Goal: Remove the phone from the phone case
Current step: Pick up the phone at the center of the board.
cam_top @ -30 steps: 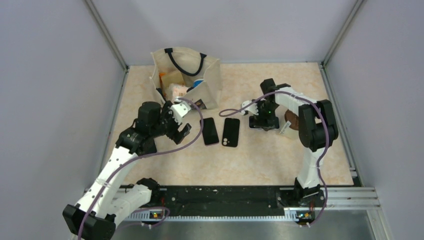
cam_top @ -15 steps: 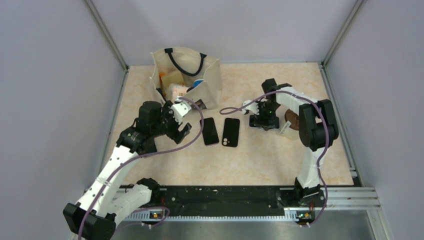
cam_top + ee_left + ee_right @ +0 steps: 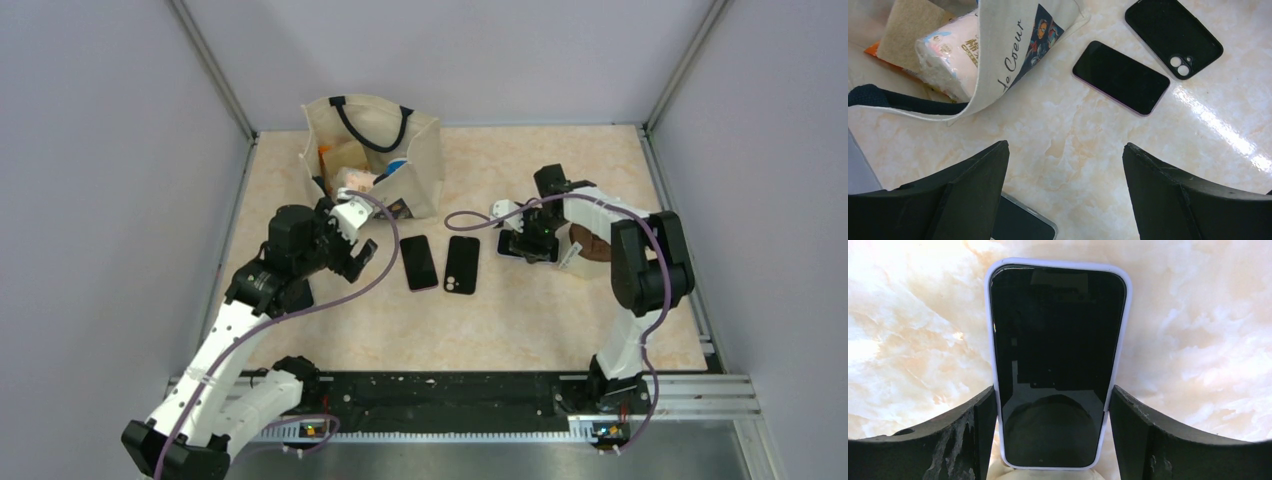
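In the right wrist view a phone (image 3: 1058,350) with a dark screen lies face up in a pale lilac phone case (image 3: 989,315) on the marble table. My right gripper (image 3: 1052,389) straddles its near end, and both fingers (image 3: 983,425) press against the case's long sides. From above, that gripper (image 3: 528,245) points down at mid-right and hides most of the phone. My left gripper (image 3: 1064,145) hangs open over bare table beside the tote bag, holding nothing.
A bare phone (image 3: 1120,77) and an empty black case (image 3: 1173,37) lie side by side at mid-table. Another cased phone's corner (image 3: 1023,227) shows under my left fingers. The cream tote bag (image 3: 375,155) stands at the back left. A brown roll (image 3: 592,245) sits by my right arm.
My right gripper's jaws have closed in from wide open onto the sides of the lilac case. The left gripper has shifted slightly toward the bag, still open.
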You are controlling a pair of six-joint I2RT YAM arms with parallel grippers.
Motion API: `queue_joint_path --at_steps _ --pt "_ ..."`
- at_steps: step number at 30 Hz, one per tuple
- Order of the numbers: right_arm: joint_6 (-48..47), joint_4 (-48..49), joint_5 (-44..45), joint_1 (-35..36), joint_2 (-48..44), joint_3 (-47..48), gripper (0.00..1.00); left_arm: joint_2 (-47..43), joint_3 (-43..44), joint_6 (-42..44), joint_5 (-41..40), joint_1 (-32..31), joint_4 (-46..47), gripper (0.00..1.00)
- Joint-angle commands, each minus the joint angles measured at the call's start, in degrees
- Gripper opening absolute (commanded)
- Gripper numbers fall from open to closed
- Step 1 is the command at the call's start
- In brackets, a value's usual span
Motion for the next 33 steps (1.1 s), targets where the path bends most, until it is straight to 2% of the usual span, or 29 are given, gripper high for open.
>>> queue_joint_path --at_steps 1,10,22,27,33 --pt "4.44 2.54 -8.18 0.50 -2.56 -5.50 0.26 -0.88 2.04 -3.83 -3.12 0.37 4.86 0.89" --pt "9.40 6.76 -14.27 0.62 -9.22 -9.00 0.11 0.86 2.33 -6.80 -4.06 0.39 7.19 0.89" --pt "14.92 10.43 -19.82 0.63 -16.64 -12.45 0.05 6.52 3.16 -12.06 0.73 0.34 12.05 0.89" --pt "20.41 13.53 -22.77 1.12 -22.93 -12.23 0.05 10.77 4.39 -17.39 5.54 0.39 14.44 0.88" --pt "26.47 18.41 -20.29 6.23 -29.25 -12.13 0.05 18.14 9.47 -26.84 17.11 0.32 16.29 0.87"
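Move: The right hand already grips the sides of the lavender-cased phone, whose middle is about 1 cm to its left and level with it. The black case lies some 18 cm left, 5 cm back and 2 cm below; the white box is about 15 cm right. From the left hand the cased phone is roughly 41 cm right, 10 cm ahead and 20 cm below, and the bare phone about 13 cm right, 7 cm ahead and as low. Low over the table, the right hand draws the gripped phone back about 5 cm and leftward, away from the white box, then lifts it steeply nearly 10 cm, still drifting left, its left side rolling up some 25 degrees. The open left hand goes forward, then swings right towards the phone, tilting as it comes. ##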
